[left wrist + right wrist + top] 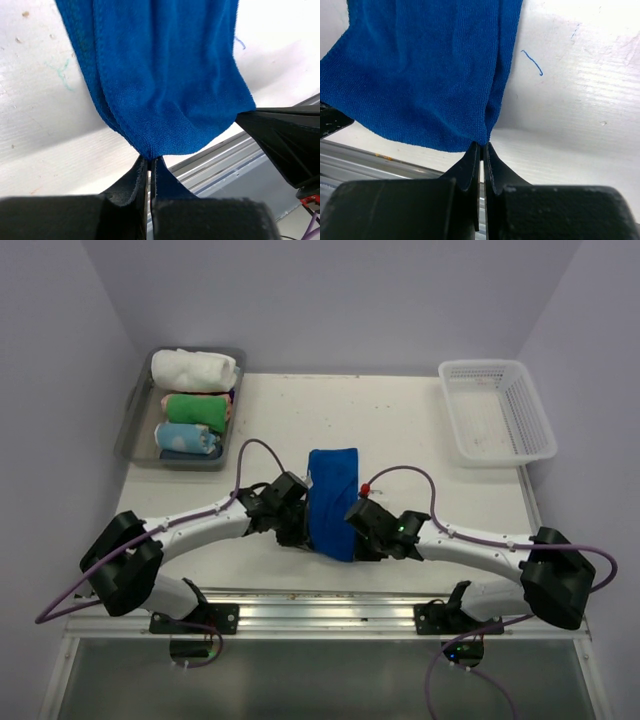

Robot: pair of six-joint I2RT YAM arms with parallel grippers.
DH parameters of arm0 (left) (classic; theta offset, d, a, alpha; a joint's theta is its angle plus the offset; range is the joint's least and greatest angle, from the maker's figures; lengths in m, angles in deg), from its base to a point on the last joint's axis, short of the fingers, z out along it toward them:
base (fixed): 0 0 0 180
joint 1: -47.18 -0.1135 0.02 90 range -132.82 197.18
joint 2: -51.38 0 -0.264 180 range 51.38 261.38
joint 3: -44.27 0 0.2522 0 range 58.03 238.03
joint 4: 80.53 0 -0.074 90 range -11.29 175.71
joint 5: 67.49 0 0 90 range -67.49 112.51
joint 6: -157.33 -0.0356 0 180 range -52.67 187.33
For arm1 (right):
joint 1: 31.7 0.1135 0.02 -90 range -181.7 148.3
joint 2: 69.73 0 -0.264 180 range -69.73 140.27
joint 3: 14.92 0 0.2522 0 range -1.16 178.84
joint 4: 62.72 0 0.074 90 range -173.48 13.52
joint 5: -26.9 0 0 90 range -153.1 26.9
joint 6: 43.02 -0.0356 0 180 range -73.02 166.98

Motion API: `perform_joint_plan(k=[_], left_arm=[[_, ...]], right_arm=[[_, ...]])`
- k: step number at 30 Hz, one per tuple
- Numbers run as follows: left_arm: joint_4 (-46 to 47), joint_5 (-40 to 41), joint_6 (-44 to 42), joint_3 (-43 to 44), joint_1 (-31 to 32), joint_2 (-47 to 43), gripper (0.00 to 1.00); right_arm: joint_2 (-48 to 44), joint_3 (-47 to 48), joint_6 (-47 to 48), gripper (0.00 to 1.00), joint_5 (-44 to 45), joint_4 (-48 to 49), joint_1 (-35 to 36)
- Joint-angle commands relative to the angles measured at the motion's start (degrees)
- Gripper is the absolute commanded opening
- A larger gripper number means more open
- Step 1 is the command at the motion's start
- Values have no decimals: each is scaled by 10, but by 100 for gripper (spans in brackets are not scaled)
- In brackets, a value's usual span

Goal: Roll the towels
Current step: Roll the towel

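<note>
A royal blue towel lies folded into a long strip at the table's middle, running from the back toward the near edge. My left gripper is shut on its near left corner; in the left wrist view the blue towel bunches into the closed left gripper. My right gripper is shut on the near right corner, and the right wrist view shows the blue towel pinched in the right gripper. A white towel lies rolled in the grey tray at the back left.
The tray also holds a rolled green towel and a rolled pale blue one. A white plastic basket stands at the back right. The table's metal rail runs just on the near side of both grippers at the near edge.
</note>
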Motion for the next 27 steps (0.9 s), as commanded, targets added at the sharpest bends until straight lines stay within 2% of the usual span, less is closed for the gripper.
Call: perform_joint_plan(k=[1, 10, 16, 27], left_arm=[[-36, 19, -1, 37, -2, -10, 0], [-33, -14, -14, 61, -54, 14, 0], [-36, -18, -23, 95, -63, 49, 0], [-34, -17, -53, 137, -104, 125, 0]], right_arm=[[-18, 35, 6, 0, 51, -37, 1], [0, 68, 36, 0, 69, -51, -25], [9, 86, 61, 0, 68, -44, -54], [93, 126, 90, 0, 60, -13, -99]])
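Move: Both shut grippers already pinch the near corners of the blue towel, some 4 cm above the table. The still-flat middle of the towel lies about 13 cm ahead of the left hand, 6 cm to its right; from the right hand about 14 cm ahead and 5 cm left. The towel's far end is some 27 cm ahead and 6 cm right of the left hand, or 28 cm ahead and 5 cm left of the right one. Keep both corners pinched and carry the near end forward about 7 cm with the two grippers together, over the flat part of the towel. Arc the right hand up some 3 cm before easing halfway down; lift the left only slightly, then lower it back. Let the right hand drift slightly right and tilt under 10 degrees. ##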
